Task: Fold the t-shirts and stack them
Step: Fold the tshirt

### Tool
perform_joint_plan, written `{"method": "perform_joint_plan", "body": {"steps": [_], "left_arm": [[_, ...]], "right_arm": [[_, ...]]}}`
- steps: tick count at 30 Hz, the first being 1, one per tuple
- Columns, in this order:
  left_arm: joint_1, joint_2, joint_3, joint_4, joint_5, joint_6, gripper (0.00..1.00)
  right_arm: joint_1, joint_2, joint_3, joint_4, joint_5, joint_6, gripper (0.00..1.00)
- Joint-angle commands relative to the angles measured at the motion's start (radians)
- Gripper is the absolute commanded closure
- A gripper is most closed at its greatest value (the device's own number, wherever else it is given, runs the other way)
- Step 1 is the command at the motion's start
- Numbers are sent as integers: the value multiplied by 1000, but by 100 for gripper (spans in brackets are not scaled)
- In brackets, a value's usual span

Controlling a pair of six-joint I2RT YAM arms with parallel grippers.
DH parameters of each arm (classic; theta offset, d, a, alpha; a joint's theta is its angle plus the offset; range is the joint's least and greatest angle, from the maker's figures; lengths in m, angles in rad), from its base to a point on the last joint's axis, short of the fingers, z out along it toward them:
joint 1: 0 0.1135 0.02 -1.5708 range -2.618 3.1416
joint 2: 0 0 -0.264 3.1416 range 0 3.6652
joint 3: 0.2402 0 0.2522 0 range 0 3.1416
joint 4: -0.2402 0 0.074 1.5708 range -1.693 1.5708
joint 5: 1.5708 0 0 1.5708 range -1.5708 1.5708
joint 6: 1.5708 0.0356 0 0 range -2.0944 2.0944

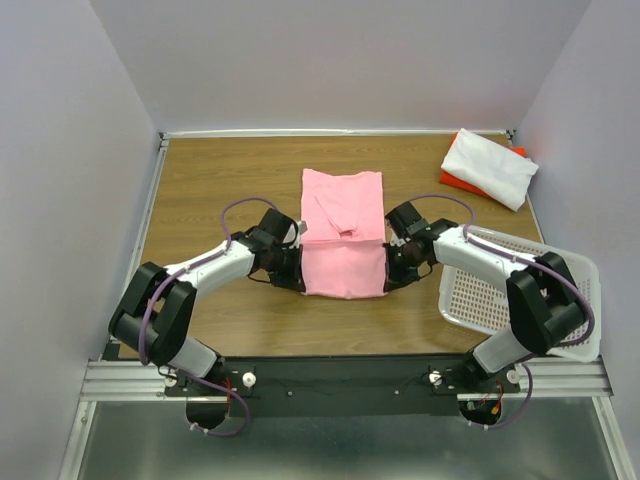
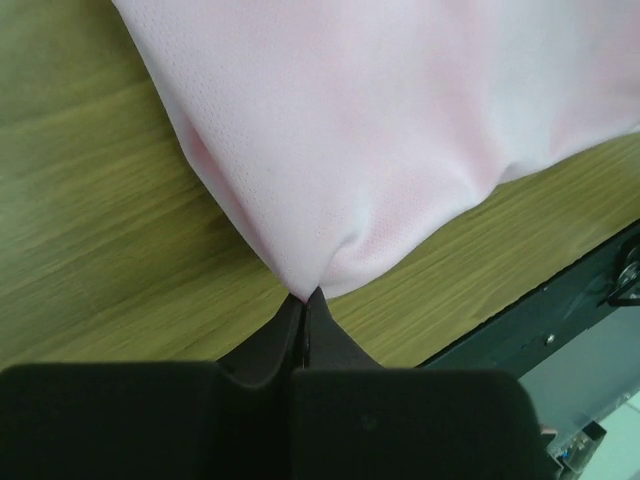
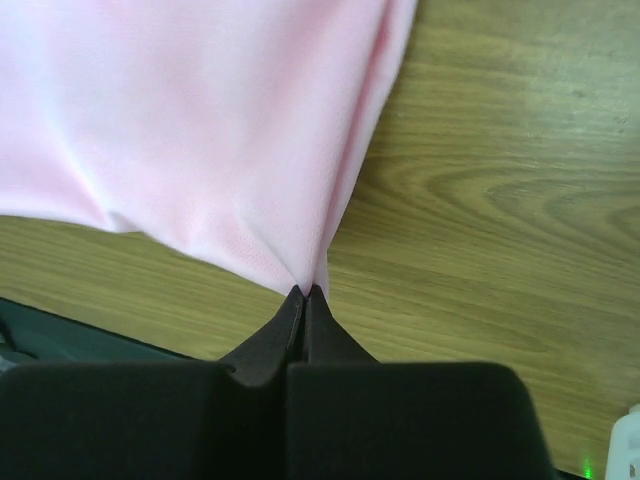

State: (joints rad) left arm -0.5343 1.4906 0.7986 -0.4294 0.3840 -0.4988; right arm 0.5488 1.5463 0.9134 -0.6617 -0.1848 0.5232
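Observation:
A light pink t-shirt (image 1: 343, 232) lies as a narrow folded strip at the table's middle, its near part lifted off the wood. My left gripper (image 1: 296, 258) is shut on its near left corner, and the left wrist view shows the pink cloth (image 2: 380, 130) pinched at the tips of that gripper (image 2: 303, 297). At the near right corner my right gripper (image 1: 392, 256) is shut as well, with cloth (image 3: 210, 130) bunching into its closed tips (image 3: 305, 292). A folded white t-shirt (image 1: 489, 167) rests on an orange-red one (image 1: 458, 181) at the far right corner.
A white perforated basket (image 1: 520, 290) stands at the near right, under the right arm. Walls close in the wooden table (image 1: 220, 180) on three sides. A black rail (image 1: 340, 385) runs along the near edge.

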Motion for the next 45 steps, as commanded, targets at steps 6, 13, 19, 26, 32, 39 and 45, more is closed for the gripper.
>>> {"method": "perform_joint_plan", "body": {"steps": [6,13,19,26,32,39,45], "left_arm": [[-3,-104,123,-140,-79,-6,100],[-3,-170,128,-221,-91,-18,100],[-3,-230,100,-269,-44,-29,100],[-3,-319,70,-336,32,-30,100],[-4,-418,34,-374,110,-59,100],[-4,-493,19,-353,159,-110,100],[-4,-471,14,-315,176,-116,100]], "right_arm": [[7,-52,174,-167,68,-11,100],[7,-86,200,-254,67,-8,100],[7,-130,206,-343,48,-14,99],[5,-183,217,-441,21,4,100],[10,-230,248,-500,-15,57,99],[14,-255,292,-535,13,115,100],[14,-244,314,-529,74,164,100]]}}
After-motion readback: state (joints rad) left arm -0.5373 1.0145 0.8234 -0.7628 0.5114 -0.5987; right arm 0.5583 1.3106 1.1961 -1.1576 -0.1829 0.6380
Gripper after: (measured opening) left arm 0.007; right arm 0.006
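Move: The pink t-shirt lies partly folded between the hands, its near corners already pinched and just off the table. Its middle is about 12 cm ahead of the left hand, 9 cm to its right and 3 cm lower; from the right hand, 12 cm ahead and 9 cm to its left, 3 cm lower. The basket's middle is some 29 cm right of the right hand and 2 cm back, about level; the white cloth lies 26 cm ahead and 23 cm right. The t-shirt's near corners stay pinched in both shut grippers as the hands raise them about 11 cm together, first easing forward some 2 cm, then drawing steadily back towards the robot, the left farther than the right. The hands also spread slightly apart, and the left wrist tips about 10 degrees, turning its fingers more to the right. ##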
